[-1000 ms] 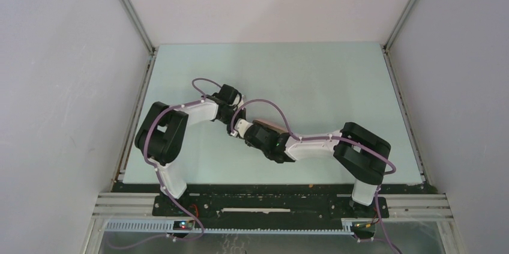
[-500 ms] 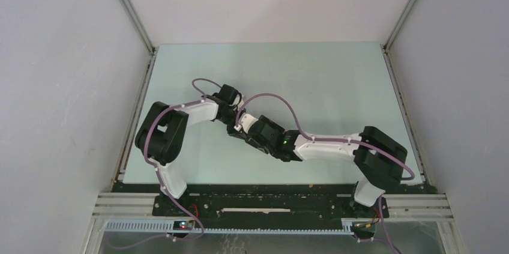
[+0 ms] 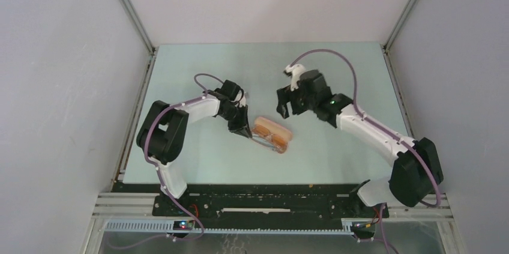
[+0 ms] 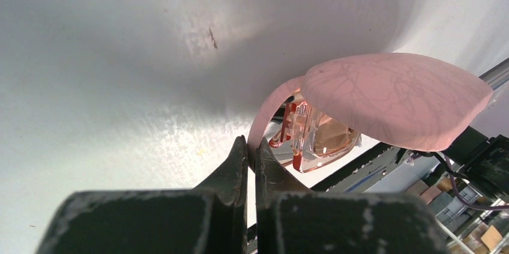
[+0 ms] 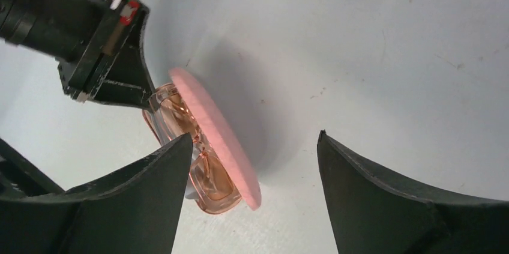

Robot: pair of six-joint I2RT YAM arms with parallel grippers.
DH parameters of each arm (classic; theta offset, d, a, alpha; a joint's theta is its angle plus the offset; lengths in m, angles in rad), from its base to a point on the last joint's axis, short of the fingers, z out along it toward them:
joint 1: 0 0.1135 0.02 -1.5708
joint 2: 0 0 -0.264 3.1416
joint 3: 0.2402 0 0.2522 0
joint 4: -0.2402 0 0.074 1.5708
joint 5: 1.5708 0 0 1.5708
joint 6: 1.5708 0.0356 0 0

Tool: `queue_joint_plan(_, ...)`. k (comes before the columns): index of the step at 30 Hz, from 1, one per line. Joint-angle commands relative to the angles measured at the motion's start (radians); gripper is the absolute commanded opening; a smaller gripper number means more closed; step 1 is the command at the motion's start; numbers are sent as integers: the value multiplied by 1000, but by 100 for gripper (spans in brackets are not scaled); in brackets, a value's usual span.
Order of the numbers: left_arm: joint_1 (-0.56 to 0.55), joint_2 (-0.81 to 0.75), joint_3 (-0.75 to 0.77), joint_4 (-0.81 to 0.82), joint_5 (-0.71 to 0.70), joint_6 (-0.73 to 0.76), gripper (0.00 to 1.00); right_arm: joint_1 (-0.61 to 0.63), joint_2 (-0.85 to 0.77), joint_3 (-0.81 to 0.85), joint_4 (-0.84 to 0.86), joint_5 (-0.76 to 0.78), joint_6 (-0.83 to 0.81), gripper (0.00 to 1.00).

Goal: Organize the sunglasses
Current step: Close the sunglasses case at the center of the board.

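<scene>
The sunglasses (image 3: 271, 140) are folded, with an orange-brown frame and amber lenses (image 4: 327, 139). They lie in the open pink case (image 3: 273, 128) at the table's middle. The case's lid (image 4: 396, 101) stands raised over them. My left gripper (image 3: 245, 132) is shut on the thin pink edge of the case (image 4: 268, 110), at its left end. My right gripper (image 3: 287, 106) is open and holds nothing. It hangs above the table, behind and to the right of the case. In the right wrist view the case (image 5: 213, 131) and the sunglasses (image 5: 207, 176) show beyond its left finger.
The pale green table (image 3: 336, 74) is walled by white panels with metal rails (image 3: 399, 95) along its sides. The black mounting bar (image 3: 270, 197) with both arm bases runs along the near edge.
My right arm has pulled away from the case, swinging up and to the back right, and its jaws have opened. The case and sunglasses, hidden under it before, now show. The left gripper keeps its hold.
</scene>
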Motion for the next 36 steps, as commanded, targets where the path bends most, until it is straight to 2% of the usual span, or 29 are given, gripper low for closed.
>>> queue_joint_plan(1,-5,30,96,-29,-4,43,0,-131,51,44,-82,-376,122,83)
queue_joint_plan(6,-5,81,168,-68,5,76,0,-198,151,46,-86,-608,111,77)
queue_joint_plan(10,-5,125,229,-113,3,118,0,-213,231,46,-68,-608,99,69)
queue_joint_plan(19,-5,182,299,-169,-16,166,0,-253,273,43,-2,-593,114,64)
queue_joint_plan(23,-5,196,309,-169,-15,161,0,-256,306,43,3,-626,113,56)
queue_joint_plan(30,-5,219,362,-200,-23,172,0,-234,323,44,-5,-623,98,52)
queue_joint_plan(32,-5,226,383,-211,-26,176,0,-230,322,44,-8,-605,100,46)
queue_joint_plan(36,-5,232,412,-225,-40,176,4,-196,305,43,-27,-522,113,24)
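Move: Below the raised right hand stands the open case's lid, its middle some 10 cm down, about 3 cm back and 2 cm to the left. The sunglasses in the base lie about 6 cm back, 4 cm left and 12 cm below it; the left gripper holding the case's end is roughly 6 cm back, 10 cm left and 14 cm down. From the left hand, the lid's middle is about 8 cm right, 2 cm ahead and 2 cm higher. Dropping about 9 cm onto the lid after a short swing forward and right and back again, the right hand tips its fingers some 30 degrees further down and narrows its wide jaw until the fingertips straddle the lid's rim. The left hand keeps its pinch on the case's left end, carrying it nearly 4 cm forward and a little right while turning slightly clockwise. ##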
